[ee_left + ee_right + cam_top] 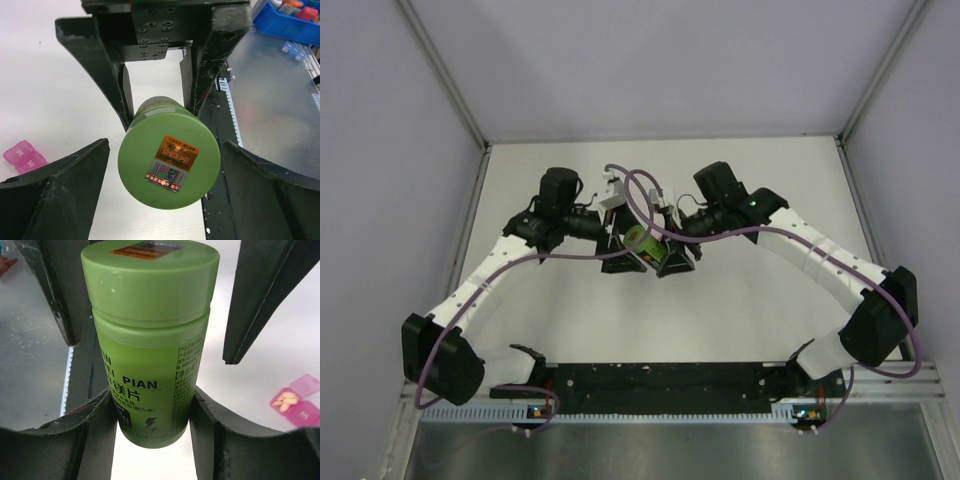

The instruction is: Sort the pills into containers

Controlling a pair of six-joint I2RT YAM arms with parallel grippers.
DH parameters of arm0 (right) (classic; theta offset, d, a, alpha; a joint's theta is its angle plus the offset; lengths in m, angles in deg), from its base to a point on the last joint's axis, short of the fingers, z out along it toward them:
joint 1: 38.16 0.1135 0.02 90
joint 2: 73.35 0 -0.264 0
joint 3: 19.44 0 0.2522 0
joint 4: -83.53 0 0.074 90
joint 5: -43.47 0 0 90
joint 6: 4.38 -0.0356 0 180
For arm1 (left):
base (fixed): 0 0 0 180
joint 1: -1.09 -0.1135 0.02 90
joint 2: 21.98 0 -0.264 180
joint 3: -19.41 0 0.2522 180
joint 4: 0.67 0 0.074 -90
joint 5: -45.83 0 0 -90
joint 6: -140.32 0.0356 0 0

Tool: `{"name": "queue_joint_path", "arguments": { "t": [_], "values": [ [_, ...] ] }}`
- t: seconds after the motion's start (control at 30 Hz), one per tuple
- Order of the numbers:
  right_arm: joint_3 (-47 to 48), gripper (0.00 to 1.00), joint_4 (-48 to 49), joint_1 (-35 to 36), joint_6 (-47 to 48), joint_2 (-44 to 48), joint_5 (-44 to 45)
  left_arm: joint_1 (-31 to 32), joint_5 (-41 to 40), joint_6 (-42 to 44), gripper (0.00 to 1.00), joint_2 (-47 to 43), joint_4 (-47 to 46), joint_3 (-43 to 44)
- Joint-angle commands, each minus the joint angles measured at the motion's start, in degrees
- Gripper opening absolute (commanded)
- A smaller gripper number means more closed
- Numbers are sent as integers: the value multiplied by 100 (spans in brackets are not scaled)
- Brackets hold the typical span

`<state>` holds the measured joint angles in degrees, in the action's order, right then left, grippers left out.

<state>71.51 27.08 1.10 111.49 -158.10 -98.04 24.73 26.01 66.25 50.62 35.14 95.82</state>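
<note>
A green pill bottle [642, 243] hangs above the table between both arms. My right gripper [150, 395] is shut on the lower body of the bottle [150, 340], both fingers pressed against its sides. My left gripper [165, 145] stands open around the bottle's capped end [169, 165], with a gap on each side of the cap. The cap is on and carries an orange sticker. The pink pill box [297, 401] lies on the table below, one lid flipped up and pale pills [286, 400] in that compartment. In the left wrist view the pill box [24, 156] sits at the left edge.
A blue bin [285, 22] with small items stands off the table, beyond a metal surface [280, 110]. Purple cables [650, 190] loop over both wrists. The arms' black base rail [650, 378] runs along the near edge.
</note>
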Motion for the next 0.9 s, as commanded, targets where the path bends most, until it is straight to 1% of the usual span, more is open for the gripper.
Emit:
{"name": "queue_joint_path", "arguments": {
  "t": [0.0, 0.13, 0.27, 0.37, 0.43, 0.63, 0.73, 0.8, 0.87],
  "values": [
    [253, 0, 718, 55, -2, 169, 174, -52, -407, -1098, 99, -158, -682, 54],
    [113, 0, 1096, 55, -240, 310, 851, -114, -907, -2170, 99, -255, -1201, 80],
    [51, 0, 1395, 107, -450, 389, 1606, -158, -1356, -2918, 99, -308, -1545, 159],
    [-63, 0, 1667, 195, -530, 477, 2301, -158, -1725, -3051, 99, -299, -1449, 352],
    [-168, 0, 1896, 222, -600, 556, 2609, -175, -2190, -3139, 99, -264, -1265, 501],
    [-222, 0, 2072, 345, -653, 653, 3313, -167, -2674, -3771, 99, -9, -1290, 810],
    [-309, 0, 2134, 415, -644, 679, 3515, -167, -3035, -3956, 99, 193, -1071, 1003],
    [-353, 0, 2169, 433, -653, 688, 3568, -167, -3141, -4035, 96, 307, -913, 1117],
    [-362, 0, 2187, 433, -662, 688, 3604, -175, -3141, -4088, 90, 378, -842, 1144]
  ]
}}
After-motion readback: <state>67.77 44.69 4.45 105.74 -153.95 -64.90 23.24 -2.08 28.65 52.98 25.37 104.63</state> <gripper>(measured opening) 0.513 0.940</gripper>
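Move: The bottle cap sits between the left hand's wide-open fingers, about 1 cm ahead and 1 cm left of the hand point, roughly level with it. The opened pill box lies on the table some 12 cm ahead, 4 cm right and 26 cm below. From the right hand, which holds the lower bottle, the cap is about 3 cm ahead, 6 cm left and 4 cm higher, and the pill box 14 cm ahead, 1 cm left and 22 cm down. Forward together: the left hand travels about 9 cm out and 5 cm up, swinging some 35 degrees counter-clockwise and rolling, fingers staying wide open around and then back off the cap. The right hand keeps its grip on the bottle and carries it some 9 cm forward, turning clockwise about 25 degrees with a similar roll. ##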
